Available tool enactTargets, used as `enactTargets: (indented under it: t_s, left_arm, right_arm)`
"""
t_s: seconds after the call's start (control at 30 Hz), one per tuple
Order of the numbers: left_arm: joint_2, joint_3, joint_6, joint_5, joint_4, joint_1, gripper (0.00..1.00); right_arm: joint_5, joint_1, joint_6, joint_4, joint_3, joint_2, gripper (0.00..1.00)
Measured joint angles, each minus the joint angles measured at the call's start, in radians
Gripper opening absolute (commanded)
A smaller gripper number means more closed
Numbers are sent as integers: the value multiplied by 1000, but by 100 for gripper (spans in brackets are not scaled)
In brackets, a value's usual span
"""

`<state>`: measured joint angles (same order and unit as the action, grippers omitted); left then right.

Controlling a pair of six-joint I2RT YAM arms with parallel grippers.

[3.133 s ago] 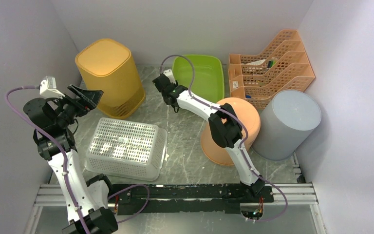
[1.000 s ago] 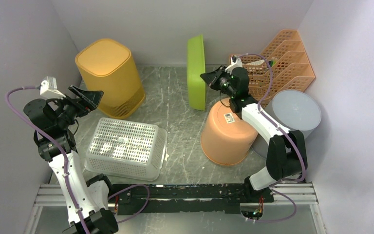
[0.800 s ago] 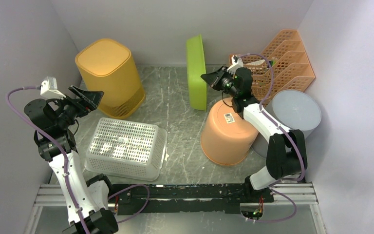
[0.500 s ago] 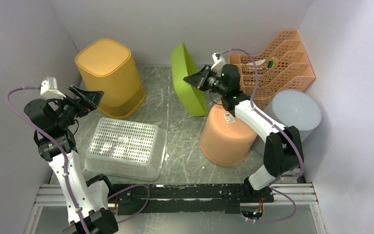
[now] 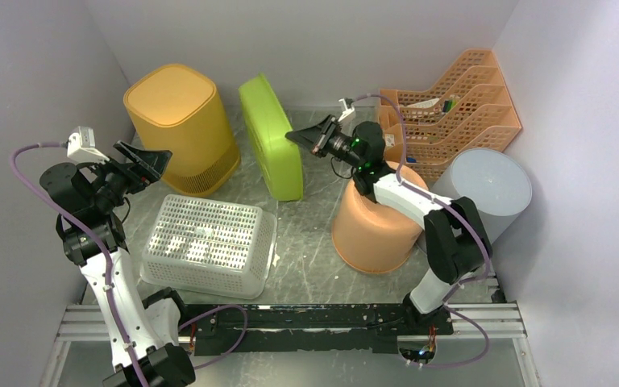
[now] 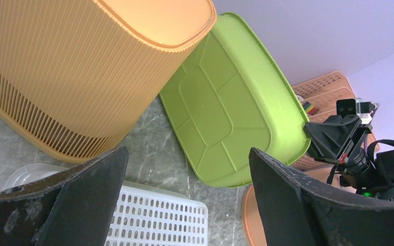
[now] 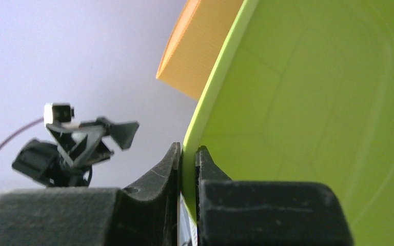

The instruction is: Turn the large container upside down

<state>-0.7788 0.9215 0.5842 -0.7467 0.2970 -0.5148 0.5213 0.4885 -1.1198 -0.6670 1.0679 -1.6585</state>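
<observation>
The large green container (image 5: 272, 137) stands tilted on one long edge at the back of the table. Its ribbed underside (image 6: 220, 102) faces left and up, and its opening faces the right arm. It leans toward the yellow bin. My right gripper (image 5: 298, 139) is shut on the container's upper rim. In the right wrist view that rim (image 7: 205, 113) sits pinched between the two fingers of the gripper (image 7: 189, 151). My left gripper (image 5: 155, 159) hangs wide open at the far left, above the white basket and apart from the container. Nothing is between its fingers (image 6: 282, 189).
A tall yellow ribbed bin (image 5: 184, 125) stands just left of the container. A white perforated basket (image 5: 209, 244) lies upside down in front. An upturned orange bucket (image 5: 375, 226) sits under the right arm, with a grey bin (image 5: 479, 201) and an orange file rack (image 5: 451, 105) to the right.
The right gripper has swung left with the green container. The container tipped from lying flat up onto its long edge, so its underside now faces up-left. The left arm has not moved.
</observation>
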Motion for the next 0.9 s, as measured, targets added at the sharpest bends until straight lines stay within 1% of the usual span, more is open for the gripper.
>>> enactTargets:
  t_s: [0.13,0.23,0.37,0.47,0.57,0.73,0.9]
  left_arm:
    - [0,0,-2,0,0,0,100]
    - [0,0,-5,0,1,0,100]
    - [0,0,-6,0,2,1,100]
    - [0,0,-6,0,2,1,99]
    - [1,0,-6,0,1,1,100]
    - [1,0,-6,0,1,2,99]
    - [1,0,-6,0,1,2,99]
  right_arm:
    - [-36,-71,1,-29,-13,2,0]
    - [-60,-119,16,-27,-35,21,2]
    - [-92,-183,69,33,-55,54,2]
    - [-131,-220,120,102,-56,69,0]
    - [-139,-237,142,127,-56,74,0]
    - [-94,-235,145,123,-38,61,0]
    - [-146,-223,188,251,64,37,0]
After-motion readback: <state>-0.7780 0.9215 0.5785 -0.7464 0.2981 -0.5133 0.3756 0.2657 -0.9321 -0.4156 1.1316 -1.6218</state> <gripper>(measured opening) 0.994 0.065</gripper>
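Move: The right hand already pinches the rim of the green container, which stands on its side with its open side facing right; its middle lies about 6 cm ahead, 5 cm left and 8 cm below. The yellow basket stands roughly 11 cm ahead and 27 cm left, the white basket 17 cm back and 20 cm left, the peach bucket some 12 cm back and 22 cm right, all lower. From the left hand the green container is about 16 cm ahead, 27 cm right and 11 cm lower. Keeping its pinch on the rim, the right hand carries the green container rightward and forward, about 14 cm in all, away from the yellow basket and towards the orange rack, sinking only slightly. Along the way the wrist swings some 20 degrees clockwise and the leftward-pointing fingers dip about 10 degrees; the rightward travel then stops, and the hand creeps a last bit forward with the fingers still shut. ##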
